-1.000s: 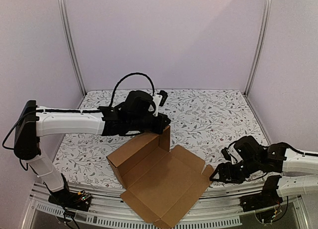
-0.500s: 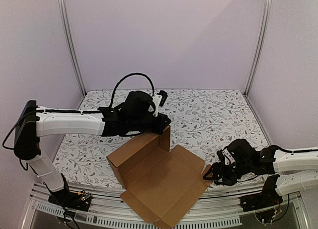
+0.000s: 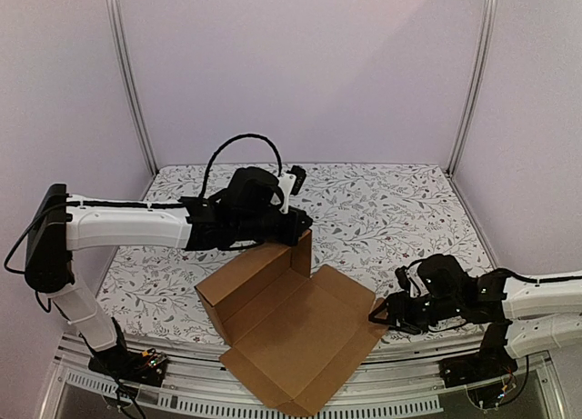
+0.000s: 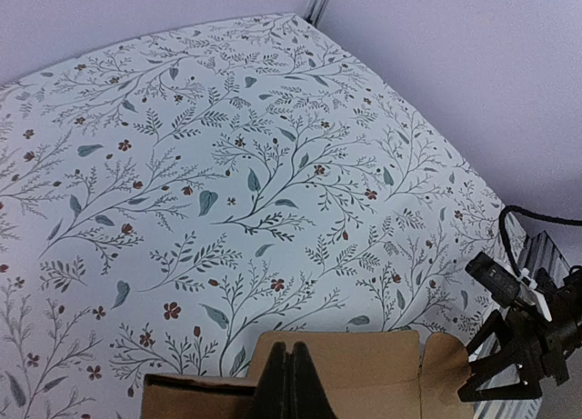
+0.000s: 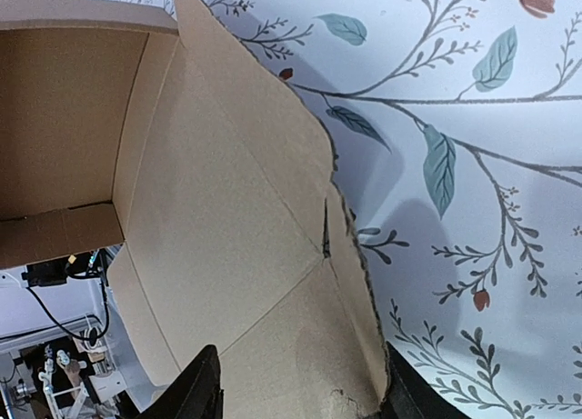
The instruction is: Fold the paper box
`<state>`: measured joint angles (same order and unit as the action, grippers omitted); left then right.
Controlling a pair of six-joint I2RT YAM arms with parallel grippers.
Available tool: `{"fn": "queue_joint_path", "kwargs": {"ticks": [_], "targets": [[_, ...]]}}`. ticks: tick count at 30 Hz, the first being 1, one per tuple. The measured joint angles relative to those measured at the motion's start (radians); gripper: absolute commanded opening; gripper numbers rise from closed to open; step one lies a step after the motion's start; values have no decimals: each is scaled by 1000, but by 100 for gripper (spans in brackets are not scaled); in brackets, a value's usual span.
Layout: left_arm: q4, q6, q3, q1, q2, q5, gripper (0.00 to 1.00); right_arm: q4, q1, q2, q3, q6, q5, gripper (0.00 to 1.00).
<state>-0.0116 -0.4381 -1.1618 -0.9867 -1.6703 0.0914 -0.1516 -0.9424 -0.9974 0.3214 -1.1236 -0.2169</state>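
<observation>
The paper box (image 3: 293, 333) is brown cardboard, lying opened out near the table's front with one side wall and a back flap standing up. My left gripper (image 3: 299, 223) is shut, its fingers (image 4: 291, 383) pressed together against the face of that upright flap (image 4: 364, 374). No cardboard shows between them. My right gripper (image 3: 376, 316) sits low at the box's right corner. Its jaws stand open in the right wrist view (image 5: 300, 394), straddling the corner tab (image 5: 350, 283) of the box (image 5: 227, 219), one finger on each side of it.
The table wears a white cloth with a leaf-and-flower print (image 3: 391, 210). Lilac walls and metal posts (image 3: 471, 83) enclose the back and sides. The front rail (image 3: 382, 392) runs under the box's near edge. A black cable (image 3: 238, 144) loops above the left wrist.
My right gripper slid left across the table to the box's right corner tab, and its jaws narrowed around it. The left arm and the box stayed put.
</observation>
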Motion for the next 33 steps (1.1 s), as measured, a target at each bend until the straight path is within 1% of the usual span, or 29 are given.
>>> {"fn": "queue_joint_path", "kwargs": {"ticks": [2, 6, 9, 13, 15, 19, 25, 28, 33], "targets": [[1, 0, 1, 0, 0, 0, 0, 11, 0, 17, -8, -2, 10, 46], [11, 0, 8, 0, 3, 0, 0, 28, 0, 37, -24, -13, 30, 39], [16, 0, 12, 0, 4, 0, 0, 34, 0, 41, -28, -17, 39, 30], [18, 0, 13, 0, 4, 2, 0, 43, 0, 40, -29, -19, 48, 8], [18, 0, 13, 0, 4, 3, 0, 49, -1, 37, -29, -22, 51, 0], [11, 0, 14, 0, 9, 6, 1, 55, -1, 33, -29, -21, 55, 0], [-16, 0, 24, 0, 34, 19, 11, 27, -1, 33, 8, 8, 66, 0], [-45, 5, 28, 0, 53, 32, 16, -26, -2, 33, 73, 50, 79, 0], [-92, 20, 33, 0, 91, 60, 27, -172, -6, 32, 243, 166, 96, 0]]}}
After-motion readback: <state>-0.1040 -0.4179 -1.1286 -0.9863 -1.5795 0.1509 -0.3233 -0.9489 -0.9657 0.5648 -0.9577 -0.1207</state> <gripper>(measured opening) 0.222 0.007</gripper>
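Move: The rounded corner ear at the right end of the carton lies almost within the right hand's open fingers, its middle some 2 cm left, 1 cm ahead and 1 cm below. The far flap is about 8 cm ahead, 7 cm left and 2 cm below; the standing wall's middle is 23 cm left, 3 cm ahead and 4 cm above. The left hand holds that wall's far top corner, about 1 cm below it; the ear is some 14 cm back, 16 cm right and 13 cm down. The corner ear, already between the right fingers, is pinched as they shut during a creep of about 1 cm forward; the right hand then lifts it nearly 8 cm, carrying it some 2 cm forward and 2 cm left while the fingers tip up. Late on, the left hand opens slightly around the standing wall's corner and draws about 3 cm left, rising a little. ##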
